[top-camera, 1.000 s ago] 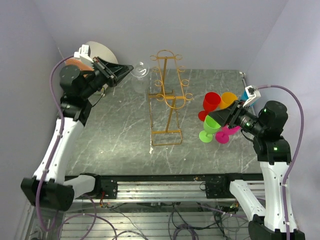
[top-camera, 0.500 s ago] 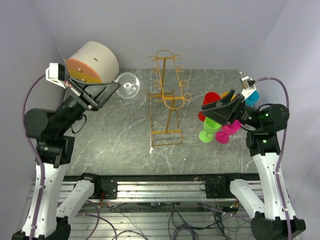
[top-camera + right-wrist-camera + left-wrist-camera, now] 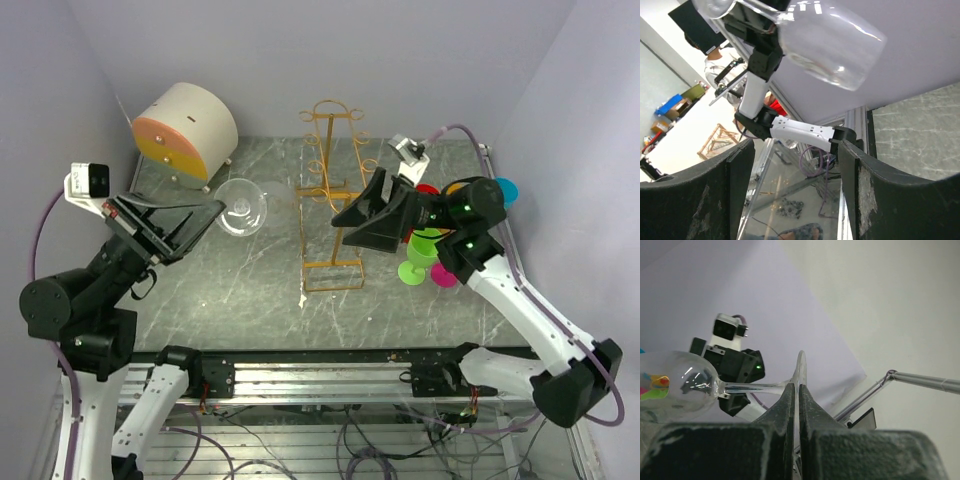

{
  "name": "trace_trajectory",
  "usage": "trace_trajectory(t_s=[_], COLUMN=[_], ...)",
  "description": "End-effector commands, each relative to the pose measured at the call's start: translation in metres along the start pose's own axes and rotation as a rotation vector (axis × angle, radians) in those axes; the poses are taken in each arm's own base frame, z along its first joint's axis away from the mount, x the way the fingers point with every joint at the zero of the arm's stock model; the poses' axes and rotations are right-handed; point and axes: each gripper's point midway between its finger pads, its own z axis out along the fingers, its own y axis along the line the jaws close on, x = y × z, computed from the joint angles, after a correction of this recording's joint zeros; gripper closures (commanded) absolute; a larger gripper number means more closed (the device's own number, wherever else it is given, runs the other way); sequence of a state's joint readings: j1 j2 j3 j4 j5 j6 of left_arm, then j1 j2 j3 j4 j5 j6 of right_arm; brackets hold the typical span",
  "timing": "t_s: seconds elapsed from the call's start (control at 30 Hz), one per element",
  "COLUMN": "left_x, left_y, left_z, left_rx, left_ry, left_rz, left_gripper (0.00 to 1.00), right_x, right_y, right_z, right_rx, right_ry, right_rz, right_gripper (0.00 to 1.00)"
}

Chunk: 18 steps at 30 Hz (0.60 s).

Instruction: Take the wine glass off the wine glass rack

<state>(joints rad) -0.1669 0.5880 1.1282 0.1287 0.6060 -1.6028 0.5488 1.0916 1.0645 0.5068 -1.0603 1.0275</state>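
Observation:
The clear wine glass [image 3: 241, 207] hangs in the air left of the golden wire wine glass rack [image 3: 335, 190], apart from it. My left gripper [image 3: 213, 210] is shut on the glass's flat foot [image 3: 800, 365]. From the foot, the stem [image 3: 755, 386] and bowl [image 3: 675, 385] point sideways to the left in the left wrist view. My right gripper [image 3: 350, 222] is raised beside the rack's right side, open and with nothing in it. The right wrist view [image 3: 795, 190] faces the glass bowl [image 3: 830, 45], which sits well beyond the fingers [image 3: 875, 190].
A round beige box with an orange face [image 3: 185, 125] stands at the back left. Several coloured plastic goblets [image 3: 425, 255] cluster right of the rack, under my right arm. Purple walls close in on the left, back and right of the grey marbled table [image 3: 250, 290].
The left arm swung the glass from the back, near the rack, toward the front and left. The right gripper opened wide and moved left from the coloured goblets to the rack.

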Motion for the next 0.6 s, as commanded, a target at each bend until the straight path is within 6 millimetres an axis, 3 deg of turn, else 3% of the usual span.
trace_trajectory(t_s=[0.0,0.23,0.57], left_x=[0.006,0.013,0.017], left_y=[-0.047,-0.072,-0.061], left_z=[-0.012,-0.029,-0.039], left_rx=[0.126,0.191,0.182], left_ry=[-0.011,-0.040,-0.055], left_rz=[0.053,0.069,0.026], left_gripper=[0.93,0.93,0.93], right_x=[-0.013,-0.013,-0.021], right_y=[-0.003,0.008,0.017], right_z=[0.013,0.023,0.041], right_rx=[-0.039,-0.192,-0.387], right_ry=[-0.045,-0.087,-0.143], right_rz=[-0.105,-0.116,-0.098], right_gripper=[0.32,0.33,0.39])
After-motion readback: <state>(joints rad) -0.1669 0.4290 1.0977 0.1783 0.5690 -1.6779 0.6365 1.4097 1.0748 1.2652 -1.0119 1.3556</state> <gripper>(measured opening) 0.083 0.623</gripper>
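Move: The left fingers already pinch the clear wine glass by its foot, its middle about 8 cm below them, 4 cm ahead and 5 cm right; the open right fingers are some 18 cm to their right, 2 cm back and 10 cm lower. From the right hand the glass is about 12 cm left, 6 cm ahead, 2 cm higher. The rack stands about 8 cm ahead, 1 cm left and 25 cm below; the green glass is 18 cm right, 2 cm ahead, 35 cm below. Left hand draws the pinched glass back about 7 cm; open right fingers reach 4 cm left towards the bowl. ##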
